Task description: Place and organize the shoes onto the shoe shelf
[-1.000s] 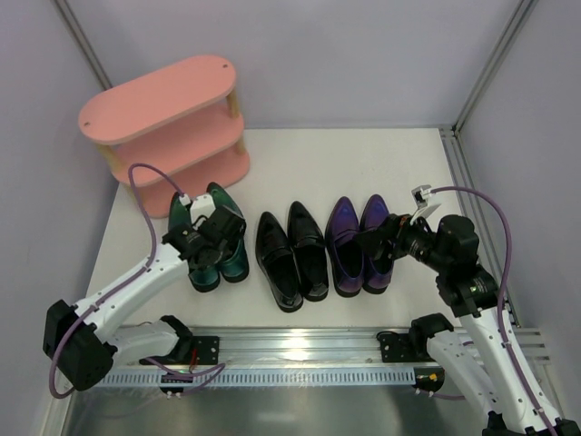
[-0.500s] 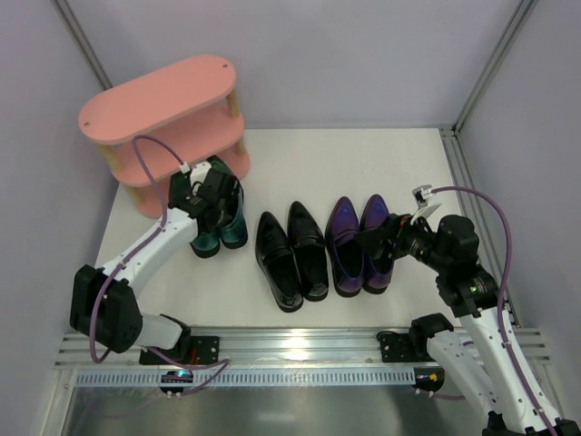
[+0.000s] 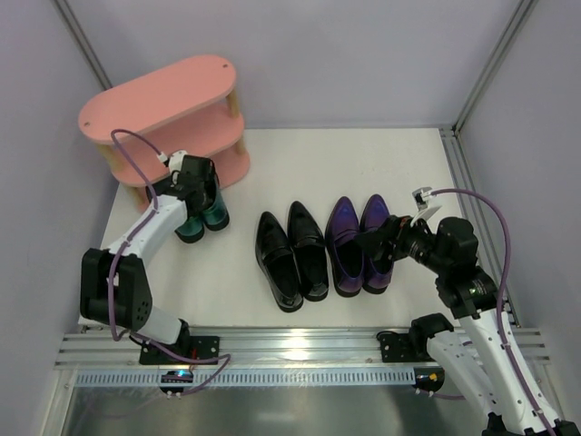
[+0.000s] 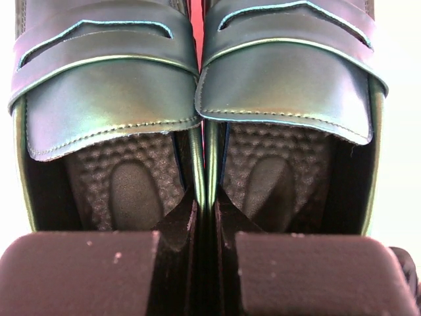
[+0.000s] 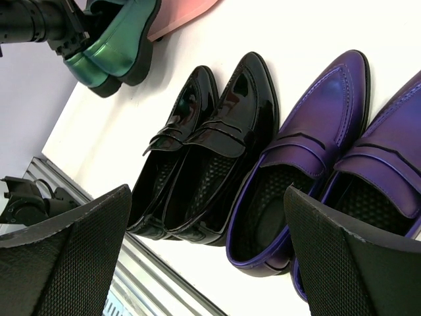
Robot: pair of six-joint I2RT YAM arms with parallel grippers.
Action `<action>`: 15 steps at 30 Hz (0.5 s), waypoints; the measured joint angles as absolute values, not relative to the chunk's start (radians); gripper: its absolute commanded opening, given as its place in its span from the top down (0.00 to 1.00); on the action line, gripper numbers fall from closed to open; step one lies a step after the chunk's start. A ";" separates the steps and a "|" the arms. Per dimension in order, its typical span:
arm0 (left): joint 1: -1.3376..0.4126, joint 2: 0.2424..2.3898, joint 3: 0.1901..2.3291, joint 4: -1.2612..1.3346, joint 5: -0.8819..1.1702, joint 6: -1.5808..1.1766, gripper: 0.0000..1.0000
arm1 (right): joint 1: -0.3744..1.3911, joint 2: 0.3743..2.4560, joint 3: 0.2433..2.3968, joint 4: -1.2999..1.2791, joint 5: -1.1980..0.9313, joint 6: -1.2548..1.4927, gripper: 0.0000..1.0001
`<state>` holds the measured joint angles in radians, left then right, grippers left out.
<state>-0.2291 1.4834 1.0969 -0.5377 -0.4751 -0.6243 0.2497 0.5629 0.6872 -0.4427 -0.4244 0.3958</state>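
Observation:
My left gripper (image 3: 196, 184) is shut on the teal-green pair of shoes (image 3: 201, 218), pinching their two touching inner walls together (image 4: 205, 197). The pair's toes point at the lower tiers of the pink shoe shelf (image 3: 163, 95), and its heels face the table's middle. The black pair (image 3: 290, 254) and the purple pair (image 3: 359, 241) lie side by side on the white table. My right gripper (image 3: 379, 243) hovers open over the heel end of the purple pair (image 5: 309, 151), touching nothing. In the right wrist view the black pair (image 5: 204, 145) is to the left and the teal-green pair (image 5: 118, 46) is at the top left.
The shelf stands in the back left corner against the lilac wall. A metal rail (image 3: 290, 350) with both arm bases runs along the near edge. A grey frame strip (image 3: 463, 182) borders the table on the right.
My left arm has carried the teal-green pair away from the black pair, back and left, up to the shelf. The right arm and the other two pairs have not moved.

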 measured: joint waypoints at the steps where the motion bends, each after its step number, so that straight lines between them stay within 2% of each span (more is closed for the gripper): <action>1: -0.223 1.494 1.105 -0.517 -0.479 -0.614 1.00 | 0.250 0.561 0.687 -0.443 -0.424 0.396 0.03; 15: -0.170 1.681 1.219 -0.311 -0.458 -0.521 1.00 | 0.250 0.532 0.686 -0.443 -0.404 0.396 0.03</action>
<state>-0.1699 1.6810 1.2186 -0.3107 -0.4580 -0.5205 0.2497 0.5320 0.6861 -0.4427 -0.4038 0.3958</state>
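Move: The left hand already pinches the green shoes by their adjoining inner sides. The bottom shelf board they are going to has its middle about 13 cm ahead of this hand, 2 cm left and 8 cm below. The middle shelf board hangs roughly 14 cm ahead, 3 cm left and 6 cm above. The black shoes stand some 13 cm back and 28 cm right, 7 cm lower. From the right hand, that bottom board is about 29 cm ahead, 48 cm left and 18 cm below. Still pinching the two inner side walls together, the left hand pushes the green shoes toes-first into the shelf, between the bottom and middle boards. It travels about 8 cm forward at nearly constant height, barely drifting left, and its fingertips tip up by some 5 degrees as it goes in. ##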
